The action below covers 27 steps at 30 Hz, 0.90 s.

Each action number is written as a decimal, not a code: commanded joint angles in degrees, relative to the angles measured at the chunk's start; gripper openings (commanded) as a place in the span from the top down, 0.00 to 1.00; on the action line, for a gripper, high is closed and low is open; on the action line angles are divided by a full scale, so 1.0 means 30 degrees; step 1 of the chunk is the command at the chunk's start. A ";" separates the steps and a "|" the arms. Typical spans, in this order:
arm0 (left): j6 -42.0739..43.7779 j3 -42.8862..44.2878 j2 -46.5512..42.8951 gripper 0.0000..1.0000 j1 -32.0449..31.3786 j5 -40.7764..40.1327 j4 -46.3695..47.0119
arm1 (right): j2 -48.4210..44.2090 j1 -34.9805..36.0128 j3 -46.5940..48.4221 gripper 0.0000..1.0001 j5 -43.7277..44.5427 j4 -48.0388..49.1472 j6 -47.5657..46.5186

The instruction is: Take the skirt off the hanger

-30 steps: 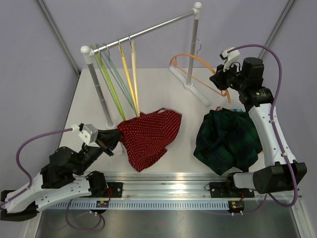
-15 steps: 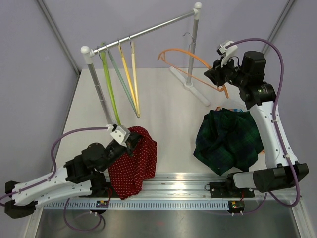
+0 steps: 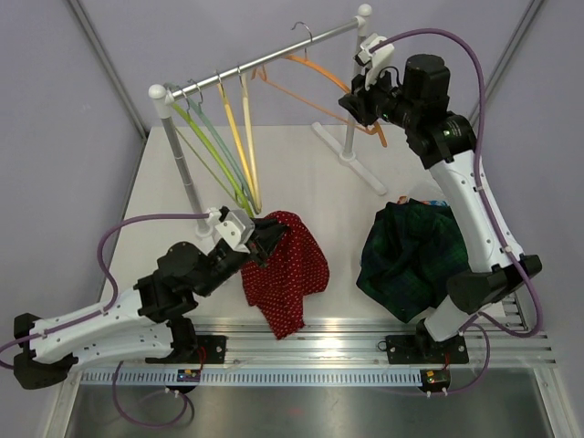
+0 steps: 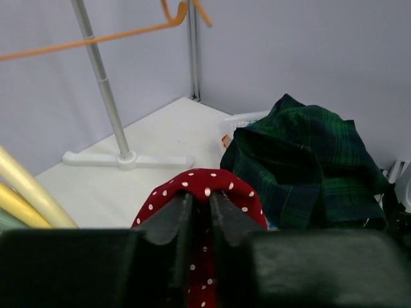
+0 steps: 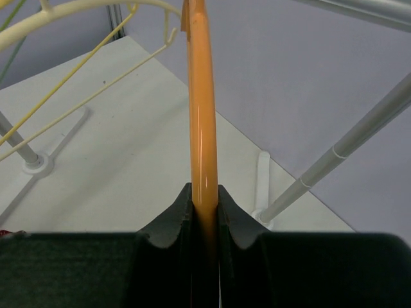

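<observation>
The red polka-dot skirt (image 3: 290,266) hangs from my left gripper above the table near the front, off the hanger. My left gripper (image 3: 265,239) is at the skirt's upper left edge. In the left wrist view a fold of the skirt (image 4: 207,182) sits pinched between the nearly closed jaws of my left gripper (image 4: 201,200). The bare orange hanger (image 3: 321,75) is up at the height of the rack's rail, its hook by the rail. My right gripper (image 3: 352,106) is shut on one arm of the hanger (image 5: 199,96), seen close up at the right gripper (image 5: 204,200).
A clothes rack (image 3: 266,60) spans the back with green and yellow hangers (image 3: 226,137) on its rail. Its right foot (image 3: 350,155) stands on the table. A dark green plaid garment (image 3: 420,257) is heaped at the right, over a white basket (image 4: 245,119).
The left gripper swept the skirt toward the front left, then back to the right, slightly toward the rack. The right arm lifted the orange hanger up and left to the rail.
</observation>
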 commanded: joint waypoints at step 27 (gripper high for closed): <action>-0.5056 -0.4109 -0.7237 0.01 -0.0050 -0.2178 -0.9734 | -0.5916 0.2386 -0.4298 0.09 0.4080 -0.4594 -0.7683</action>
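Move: The right hand holds the orange hanger by its sloping arm; the spot on the rail for its hook is about 9 cm ahead, 7 left and 12 up, the rack's post some 12 ahead and 7 right, the cream hanger about 3 ahead, 20 left. From the left hand, the red dotted skirt hangs some 14 cm below and 3 right; the green plaid skirt lies 8 ahead, 34 right, 27 below. Right hand carries the hanger a little forward and left while lowering it about 5 cm to set its hook over the rail, then spreads its fingers, lets go and backs off some 6 cm, swinging right and rolling its left side down. Left hand opens straight away to release the skirt, sinks about 11 cm in all, and draws left away from it, fingers tipping down some 15 degrees. ##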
